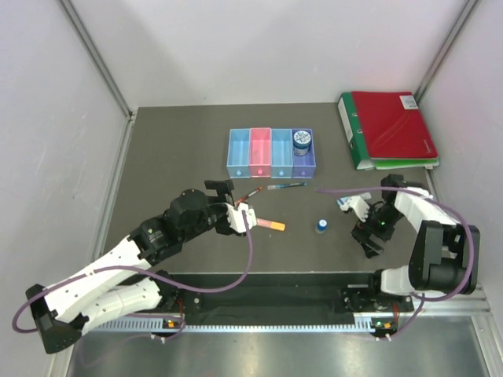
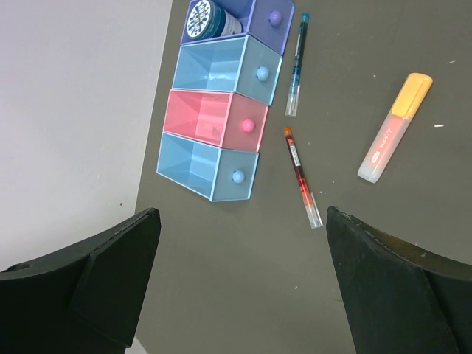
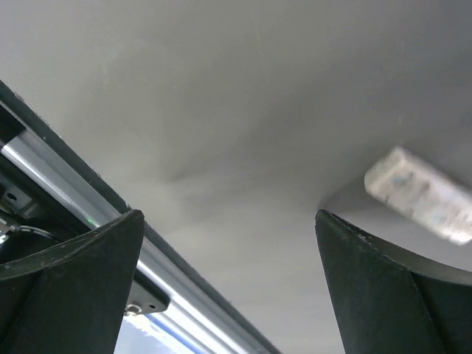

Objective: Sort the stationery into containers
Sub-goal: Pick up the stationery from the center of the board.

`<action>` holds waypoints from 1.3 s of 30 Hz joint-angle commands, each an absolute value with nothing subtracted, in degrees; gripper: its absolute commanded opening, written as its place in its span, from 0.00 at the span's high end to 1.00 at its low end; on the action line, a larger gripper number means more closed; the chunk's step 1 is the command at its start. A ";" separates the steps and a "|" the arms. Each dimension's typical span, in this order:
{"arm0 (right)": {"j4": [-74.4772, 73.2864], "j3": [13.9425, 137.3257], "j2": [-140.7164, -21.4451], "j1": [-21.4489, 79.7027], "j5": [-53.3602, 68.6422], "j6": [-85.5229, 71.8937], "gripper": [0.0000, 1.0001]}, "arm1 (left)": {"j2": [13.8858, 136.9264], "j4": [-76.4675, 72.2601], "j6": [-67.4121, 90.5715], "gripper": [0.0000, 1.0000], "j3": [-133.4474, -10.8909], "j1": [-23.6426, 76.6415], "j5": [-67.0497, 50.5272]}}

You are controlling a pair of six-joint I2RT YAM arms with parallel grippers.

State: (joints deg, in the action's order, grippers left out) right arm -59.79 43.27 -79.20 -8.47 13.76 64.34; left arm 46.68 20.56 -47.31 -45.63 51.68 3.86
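Note:
Four joined containers stand mid-table: light blue, pink, light blue, purple. A round blue jar sits in the purple one. In front of them lie a red pen, a teal pen and a pink-orange bar. A tiny blue-capped bottle stands further right, and a light blue bar lies beside the right arm. My left gripper hangs open above bare table near the red pen. My right gripper is open and empty, with a blurred pale bar by one finger.
Red and green binders lie stacked at the back right corner. White walls close in the table on three sides. The metal rail of the table's near edge runs under the right gripper.

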 commanded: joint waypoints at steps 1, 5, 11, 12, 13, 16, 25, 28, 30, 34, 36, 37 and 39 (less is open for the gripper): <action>-56.44 45.35 -79.63 -4.58 16.09 63.47 0.01 | 47.11 16.88 -47.64 0.01 -47.29 51.50 3.51; -51.16 46.23 -80.33 -2.81 15.03 60.04 0.01 | 47.55 16.61 -47.55 0.01 -47.64 51.50 3.60; -42.72 47.72 -82.26 -2.55 10.82 56.25 0.00 | 47.02 16.79 -47.64 0.01 -47.46 51.50 3.87; -42.45 48.25 -82.70 -2.64 10.64 56.16 0.00 | 46.93 16.79 -47.46 0.01 -47.46 51.50 3.95; -41.49 48.34 -83.31 -2.64 10.11 55.73 0.00 | 46.85 16.79 -47.55 0.01 -47.46 51.50 4.04; -39.56 48.43 -83.85 -2.55 9.23 55.28 0.00 | 46.85 16.61 -47.20 0.01 -47.37 51.50 4.13; -40.95 53.52 -81.57 -2.55 11.25 53.96 0.00 | 46.67 16.79 -47.46 0.01 -47.29 51.50 4.31; -41.40 55.19 -79.81 -2.90 11.51 52.56 0.02 | 46.50 16.70 -47.55 0.01 -47.29 51.50 4.22; -39.57 54.85 -79.54 -3.77 10.29 50.81 0.03 | 46.41 16.53 -47.46 0.01 -47.20 51.50 3.96; -38.76 56.16 -83.66 -7.02 11.16 47.47 0.15 | 46.67 15.82 -47.37 0.01 -46.93 51.50 3.87; -39.90 57.56 -86.47 -8.35 12.91 45.97 0.20 | 46.76 16.00 -47.37 0.01 -47.11 51.50 3.78; -39.82 57.74 -87.18 -8.52 13.27 45.53 0.24 | 46.76 16.17 -47.37 0.01 -47.11 51.50 3.87; -38.77 57.83 -88.15 -8.88 13.97 44.04 0.25 | 46.76 16.43 -47.64 0.01 -47.20 51.50 4.22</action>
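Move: The pale eraser lies about 7 cm ahead of the open right hand and roughly 1 cm to its right, some 2 cm below the hand point. The blue highlighter lies about 15 cm ahead and 7 cm to the left of that hand, the blue-capped bottle about 6 cm ahead and 19 cm left, both at table height. From the idle left hand the eraser is some 52 cm to the right, about level fore and aft, and 24 cm down. After a slight swing to the left, the right hand travels low and forward some 14 cm over the eraser's place with fingers wide, its fingertips tipping forward about 20 degrees. Late on it rises about 4 cm, then edges right, turns clockwise and starts back down over the eraser while the fingers begin to close, still about three-quarters open and not yet gripping anything. ##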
